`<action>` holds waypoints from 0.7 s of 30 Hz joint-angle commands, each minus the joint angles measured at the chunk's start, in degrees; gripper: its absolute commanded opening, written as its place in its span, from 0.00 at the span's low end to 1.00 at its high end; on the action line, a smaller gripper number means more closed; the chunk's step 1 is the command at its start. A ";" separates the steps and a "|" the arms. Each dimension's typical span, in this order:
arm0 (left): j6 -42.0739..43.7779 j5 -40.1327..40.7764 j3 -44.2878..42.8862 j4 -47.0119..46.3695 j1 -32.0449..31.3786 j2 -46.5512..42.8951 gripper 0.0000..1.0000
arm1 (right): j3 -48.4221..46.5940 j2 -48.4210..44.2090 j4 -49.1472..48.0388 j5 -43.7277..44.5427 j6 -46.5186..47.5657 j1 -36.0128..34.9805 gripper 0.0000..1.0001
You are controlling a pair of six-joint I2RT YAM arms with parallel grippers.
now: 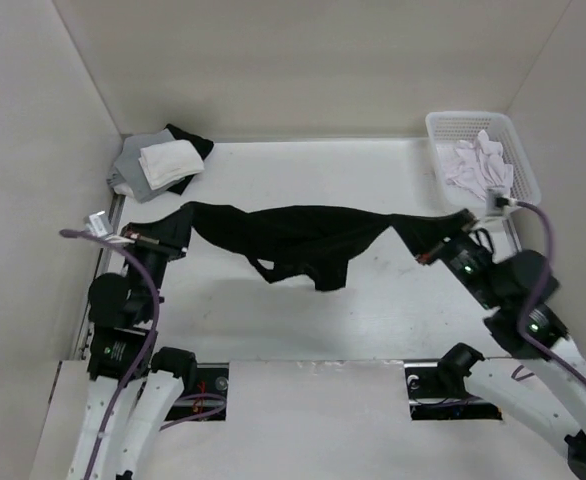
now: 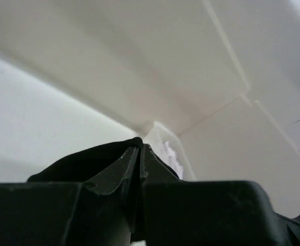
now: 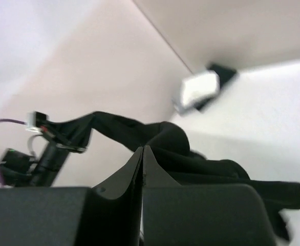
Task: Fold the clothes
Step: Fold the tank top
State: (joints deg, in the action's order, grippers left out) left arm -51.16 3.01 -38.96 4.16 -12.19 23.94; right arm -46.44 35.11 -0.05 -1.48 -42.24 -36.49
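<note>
The clothes, a black tank top (image 1: 293, 240), hang stretched in a sagging band between my two grippers above the white table (image 1: 373, 320). My left gripper (image 1: 180, 236) is shut on its left end. My right gripper (image 1: 430, 250) is shut on its right end. In the left wrist view the fingertips (image 2: 140, 147) meet with black fabric (image 2: 83, 161) pinched at them and spilling to the left. The right wrist view shows the jaws of the right gripper (image 3: 142, 149) pressed together, with the tank top (image 3: 191, 154) running off toward the left arm (image 3: 52, 148).
A white basket (image 1: 463, 117) holding a white cloth bundle (image 1: 478, 165) stands at the back right, close to the right gripper. A grey, white and black cloth pile (image 1: 163, 162) lies in the back left corner. White walls enclose the table on three sides.
</note>
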 commanded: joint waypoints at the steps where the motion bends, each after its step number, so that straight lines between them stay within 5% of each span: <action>1: 1.23 -0.28 -7.43 6.55 -0.60 -3.19 0.00 | -8.13 -5.66 11.55 9.63 5.05 -5.37 0.01; 6: 2.02 -1.95 -11.93 7.61 -1.04 -3.29 0.01 | -11.05 -5.59 14.29 16.76 7.69 -10.31 0.02; 12: 1.68 -2.30 1.06 0.33 -1.13 4.86 0.02 | -3.06 3.10 6.84 14.05 6.65 -3.39 0.02; 17: 0.00 -0.90 4.25 -12.92 0.01 25.31 0.02 | -1.37 20.30 -4.22 -0.08 1.82 11.02 0.02; 21: 0.26 1.13 -4.33 -21.38 2.03 50.25 0.03 | -8.91 39.02 -9.00 -3.71 0.14 18.50 0.02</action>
State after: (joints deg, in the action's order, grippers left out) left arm -50.72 2.42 -36.21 -5.50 -11.70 61.84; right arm -48.75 65.41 -0.01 0.36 -39.75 -22.20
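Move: The left hand grips one side of the tank top, whose sagging middle lies about 15 cm to its right, 4 ahead and 11 below; from the right hand, gripping the other side, that middle is 15 cm left, 7 ahead and 14 below. The clear table they carry it over centres some 15 cm ahead of the left hand, 15 right and 35 below, and from the right hand 18 ahead, 15 left and 38 below. The folded pile is 36 cm ahead and 17 left of the left hand, the white basket 38 cm ahead and 33 right of the right hand, both far below. Both hands, still pinching the sides of the tank top with shut fingers, draw back about 5 cm while rising some 8 cm, then turn together and swing it down and forward over the clear table, sinking roughly 25 cm and reaching out nearly 20 cm at growing speed. Their fingers tip up a little on the way back and then down, ending some 25 to 30 degrees lower than at the start, and the right hand also turns about 15 degrees clockwise. ##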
